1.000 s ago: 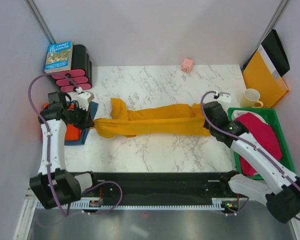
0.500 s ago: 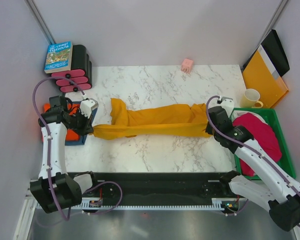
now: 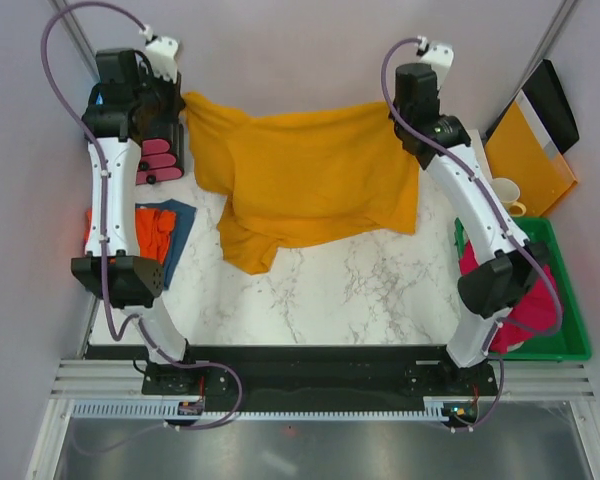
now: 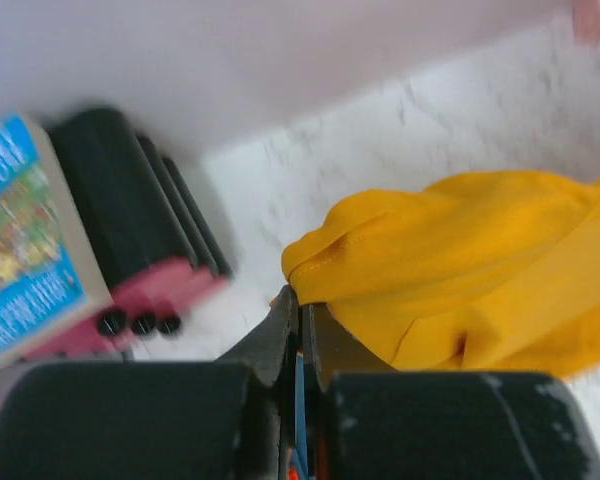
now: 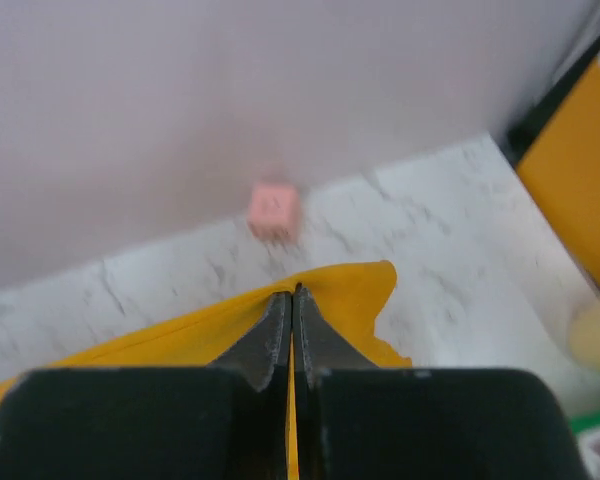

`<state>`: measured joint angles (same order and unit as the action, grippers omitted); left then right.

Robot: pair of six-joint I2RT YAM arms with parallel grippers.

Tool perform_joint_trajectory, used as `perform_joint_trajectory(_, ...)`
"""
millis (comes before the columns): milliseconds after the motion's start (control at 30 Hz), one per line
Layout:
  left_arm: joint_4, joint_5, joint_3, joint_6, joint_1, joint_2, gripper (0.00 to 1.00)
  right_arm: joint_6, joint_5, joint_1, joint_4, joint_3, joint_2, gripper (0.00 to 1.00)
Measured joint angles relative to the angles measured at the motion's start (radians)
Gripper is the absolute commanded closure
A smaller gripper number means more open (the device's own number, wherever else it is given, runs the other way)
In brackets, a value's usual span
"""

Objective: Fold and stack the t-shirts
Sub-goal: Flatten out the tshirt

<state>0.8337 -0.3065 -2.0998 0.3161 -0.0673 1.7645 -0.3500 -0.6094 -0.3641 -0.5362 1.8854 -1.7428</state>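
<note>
The mustard-yellow t-shirt (image 3: 310, 170) hangs spread wide above the back of the marble table, held up by both arms. My left gripper (image 3: 183, 98) is shut on its left top corner (image 4: 325, 262), high at the back left. My right gripper (image 3: 395, 108) is shut on the right top corner (image 5: 350, 285), high at the back right. The shirt's lower hem (image 3: 250, 250) droops onto the table. A red-orange t-shirt (image 3: 145, 232) lies on a dusty blue one (image 3: 180, 225) at the left edge. A magenta-pink t-shirt (image 3: 525, 300) fills the green bin.
A blue book (image 4: 15, 250) rests on black-and-pink rolls (image 3: 160, 160) at the back left. A small pink cube (image 5: 273, 208) sits by the back wall. A yellow-orange folder (image 3: 525, 150) and a cream mug (image 3: 508, 195) stand at the right, by the green bin (image 3: 570, 345).
Both arms have swung from low over the table up to the back, lifting the yellow shirt from a stretched strip into a wide hanging sheet.
</note>
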Motion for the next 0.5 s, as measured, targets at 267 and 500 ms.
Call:
perform_joint_trajectory(267, -0.065, 0.110, -0.420, -0.092, 0.075, 0.087, 0.98, 0.090, -0.002, -0.024, 0.080, 0.245, -0.018, 1.00)
perform_joint_trajectory(500, -0.191, 0.048, 0.436, -0.101, 0.073, -0.352, 0.97, 0.055, 0.009, -0.058, 0.158, -0.490, 0.341, 1.00)
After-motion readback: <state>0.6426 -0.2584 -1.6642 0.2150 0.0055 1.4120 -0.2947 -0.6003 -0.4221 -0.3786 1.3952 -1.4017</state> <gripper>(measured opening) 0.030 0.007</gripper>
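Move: Both my hands pinch the mustard t-shirt's top edge, stretched between them; the clear middle of the table is about 14 cm back, 27 cm right and 35 cm below my left hand, and 15 back, 23 left, 34 below my right. The shirt's body sags back towards me, its middle some 8 cm back and 15 below. The drawer stack is 5 cm ahead and 8 left of my left hand; the pink block, 11 ahead of my right and 1 left. I flick the shirt with both hands at once: still pinching its corners, they whip up about 11 to 14 cm and slightly forward, my fingers tipping up some 15 to 20 degrees. Then I snap them back and down, tips dropping again, to about their starting height some 7 cm nearer my base; my left hand also drifts a little right. ##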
